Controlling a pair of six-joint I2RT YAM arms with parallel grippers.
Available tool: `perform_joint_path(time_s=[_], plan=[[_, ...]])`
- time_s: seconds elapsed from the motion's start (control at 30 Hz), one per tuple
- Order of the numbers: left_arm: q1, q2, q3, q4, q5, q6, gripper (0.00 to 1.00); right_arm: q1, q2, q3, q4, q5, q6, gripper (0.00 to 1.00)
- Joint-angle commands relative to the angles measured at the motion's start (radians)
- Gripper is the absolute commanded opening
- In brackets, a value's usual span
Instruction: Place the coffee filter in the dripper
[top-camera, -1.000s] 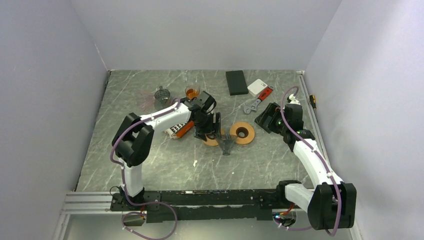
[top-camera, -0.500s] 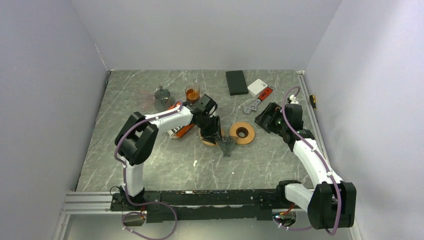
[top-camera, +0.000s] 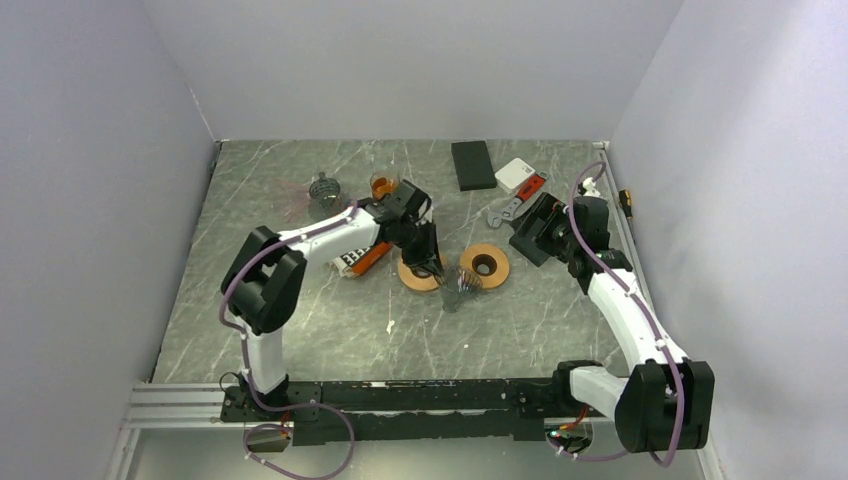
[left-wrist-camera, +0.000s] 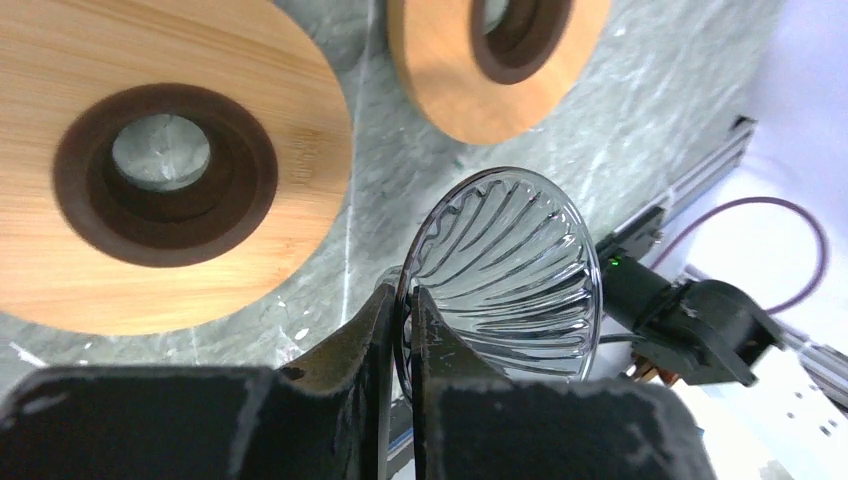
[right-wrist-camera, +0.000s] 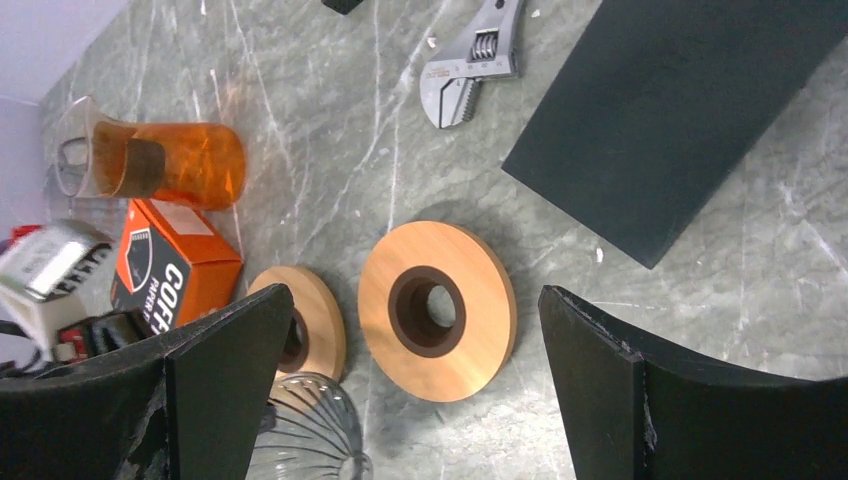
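Observation:
The clear ribbed glass dripper (left-wrist-camera: 505, 270) lies tilted on its side on the marble table, just in front of two wooden rings (top-camera: 484, 266). My left gripper (left-wrist-camera: 403, 300) is shut on the dripper's rim, one finger inside the cone and one outside. From above, the dripper (top-camera: 460, 290) sits at the tip of the left gripper (top-camera: 437, 268). My right gripper (right-wrist-camera: 415, 295) hangs open to the right of the larger wooden ring (right-wrist-camera: 437, 310), holding nothing, with the dripper (right-wrist-camera: 305, 430) at its lower left. No coffee filter shows on its own.
An orange box marked COFFEE (right-wrist-camera: 170, 260) lies beside the smaller ring (right-wrist-camera: 305, 320). An orange glass server (right-wrist-camera: 170, 165), a wrench (right-wrist-camera: 470, 65) and a black block (right-wrist-camera: 680, 110) sit farther back. A white box (top-camera: 516, 174) and a grey metal piece (top-camera: 323, 190) lie near the rear.
The left gripper has shut on the dripper's rim, and the dripper has tipped up from lying flat. The right gripper has drawn slightly back.

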Motion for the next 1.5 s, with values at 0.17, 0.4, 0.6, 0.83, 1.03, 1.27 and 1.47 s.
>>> perform_joint_path(time_s=[0.17, 0.4, 0.6, 0.83, 1.03, 1.27, 1.47], plan=[[0.286, -0.302, -0.097, 0.247, 0.164, -0.022, 0.13, 0.000, 0.131, 0.118, 0.128, -0.099, 0.020, 1.00], [0.551, -0.427, -0.102, 0.184, 0.148, 0.023, 0.13, 0.063, 0.384, 0.229, 0.311, -0.228, 0.083, 0.98], [0.662, -0.505, -0.021, -0.040, -0.029, 0.170, 0.10, 0.218, 0.635, 0.495, 0.252, -0.235, 0.061, 0.95], [0.684, -0.623, -0.026, -0.155, -0.258, 0.279, 0.04, 0.345, 0.850, 0.769, 0.192, -0.223, 0.080, 0.86], [0.686, -0.674, -0.066, -0.193, -0.300, 0.302, 0.04, 0.415, 0.990, 0.946, 0.121, -0.194, 0.055, 0.79], [0.686, -0.684, -0.116, -0.181, -0.232, 0.284, 0.03, 0.434, 1.080, 1.059, 0.079, -0.170, 0.061, 0.65], [0.686, -0.695, -0.139, -0.154, -0.188, 0.283, 0.04, 0.437, 1.119, 1.107, 0.060, -0.172, 0.066, 0.50]])
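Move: The left hand already pinches the dripper by its rim; the coffee box lies about 14 cm ahead of it and 20 to its left, some 7 below. The orange carafe is 23 cm ahead, 14 left, and the left wooden ring 8 ahead, 5 left. From the right hand the carafe stands about 17 cm ahead and 33 left, its middle 9 lower, with the coffee box 8 ahead, 40 left, and the right wooden ring 2 ahead, 11 left. Keeping its pinch on the dripper's rim, the left hand swings it some 30 cm left and 15 up, forward over the coffee box and then partly back, turning about 35 degrees counter-clockwise and tipping upward. The right hand reaches forward, then sweeps left, about 28 cm left and 17 forward in all, turning counter-clockwise to the carafe's rim as its open fingers narrow to roughly half. ##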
